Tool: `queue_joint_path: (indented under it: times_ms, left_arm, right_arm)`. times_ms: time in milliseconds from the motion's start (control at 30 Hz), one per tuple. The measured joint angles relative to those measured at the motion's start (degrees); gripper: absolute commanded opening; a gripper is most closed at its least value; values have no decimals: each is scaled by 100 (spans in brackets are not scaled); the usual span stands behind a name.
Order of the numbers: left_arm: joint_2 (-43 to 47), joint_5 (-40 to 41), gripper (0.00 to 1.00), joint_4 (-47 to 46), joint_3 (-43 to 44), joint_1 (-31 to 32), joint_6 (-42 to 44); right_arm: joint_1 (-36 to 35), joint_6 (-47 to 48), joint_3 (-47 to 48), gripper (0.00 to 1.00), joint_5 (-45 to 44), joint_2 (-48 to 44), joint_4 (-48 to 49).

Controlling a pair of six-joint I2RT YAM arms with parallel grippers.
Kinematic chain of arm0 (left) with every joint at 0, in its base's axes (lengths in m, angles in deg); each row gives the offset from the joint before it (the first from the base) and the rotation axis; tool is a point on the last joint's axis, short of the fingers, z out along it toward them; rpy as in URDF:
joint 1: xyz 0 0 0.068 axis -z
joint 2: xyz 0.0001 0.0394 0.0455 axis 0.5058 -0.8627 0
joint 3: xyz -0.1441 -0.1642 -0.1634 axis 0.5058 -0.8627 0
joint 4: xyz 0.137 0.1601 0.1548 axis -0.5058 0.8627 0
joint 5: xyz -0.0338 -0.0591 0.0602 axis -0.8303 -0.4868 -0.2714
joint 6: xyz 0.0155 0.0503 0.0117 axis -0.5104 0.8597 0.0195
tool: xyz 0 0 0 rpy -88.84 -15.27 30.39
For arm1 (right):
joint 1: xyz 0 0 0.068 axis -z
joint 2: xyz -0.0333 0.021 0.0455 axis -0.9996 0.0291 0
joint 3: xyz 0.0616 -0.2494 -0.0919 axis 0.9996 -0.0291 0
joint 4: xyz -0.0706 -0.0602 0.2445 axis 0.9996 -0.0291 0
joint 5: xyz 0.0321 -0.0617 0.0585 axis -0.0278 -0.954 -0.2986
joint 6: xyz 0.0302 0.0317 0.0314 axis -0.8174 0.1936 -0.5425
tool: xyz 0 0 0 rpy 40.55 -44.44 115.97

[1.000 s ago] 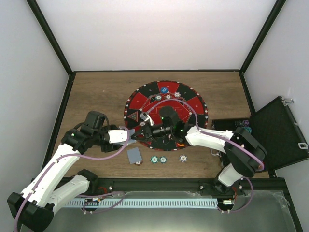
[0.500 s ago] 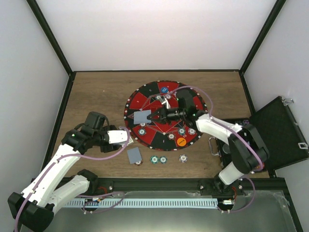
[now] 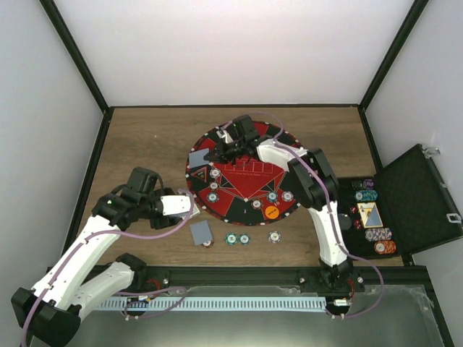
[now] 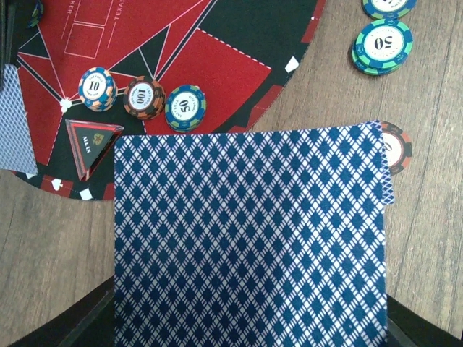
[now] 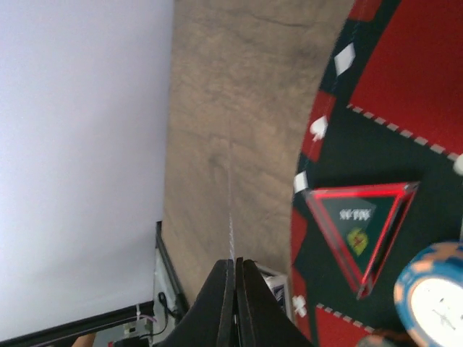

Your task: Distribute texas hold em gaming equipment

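Observation:
My right gripper (image 3: pixel 210 154) reaches over the far left rim of the round mat (image 3: pixel 246 177), shut on one blue-backed playing card (image 3: pixel 197 157). In the right wrist view that card (image 5: pixel 231 210) shows edge-on between the closed fingers of the right gripper (image 5: pixel 236 264). My left gripper (image 3: pixel 188 204) hovers at the mat's near left edge, holding a stack of playing cards (image 4: pixel 249 238) that fills its view. Poker chips (image 4: pixel 145 97) and a triangular marker (image 4: pixel 92 144) lie on the mat. Another card (image 3: pixel 200 231) and four chips (image 3: pixel 238 238) lie on the wood below the mat. An orange disc (image 3: pixel 271 212) sits on the mat's near edge.
An open black case (image 3: pixel 416 195) stands at the right with stacked chips (image 3: pixel 367 194) and cards (image 3: pixel 370 214) inside. White walls close in the table on three sides. The right arm's purple cable loops over the mat.
The right arm has swung with its card from the mat's near left out to the far left rim. The left arm has held still.

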Motion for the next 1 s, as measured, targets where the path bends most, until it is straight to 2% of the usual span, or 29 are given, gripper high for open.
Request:
queue_joint_path:
  times_ms: [167,400,467,533,667,800,933,1000]
  left_arm:
    - [-9,0,4,4,11,0,-17]
    - [-15,2,4,7,35,0,-20]
    - [-33,2,4,7,35,0,-20]
    - [-42,2,4,7,35,0,-24]
    - [-42,2,4,7,44,0,-31]
    - [-39,2,4,28,55,0,-31]
    - [-35,0,4,55,61,0,-33]
    - [-35,-2,4,63,83,0,-35]
  right_arm:
    - [-61,260,1126,1,-236,761,-675]
    - [-105,492,1578,6,-492,1071,-1355]
    - [-105,570,1679,12,-577,1123,-1504]
    - [-105,645,1727,25,-678,1176,-1674]
    - [-107,870,1856,42,-962,1178,-2079]
    - [-101,1110,1993,46,-1281,1156,-2411]
    - [-70,1320,1993,59,-1685,1003,-2758]
    - [-57,1375,1974,62,-1862,861,-2881]
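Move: The right hand, fingers shut on a face-down card, has its spot on the left of the mat: about 5 cm to its left, 1 cm ahead, some 7 cm below. The ALL IN triangle lies about 6 cm behind that spot; the orange-blue chip stack is roughly 5 cm back and 5 cm right of the spot. From the left hand, holding the deck, the spot is about 22 cm ahead, 7 cm right and 13 cm down. The right hand lowers the card about 5 cm and slightly forward, tips down, opens, then retreats right 4 cm. ##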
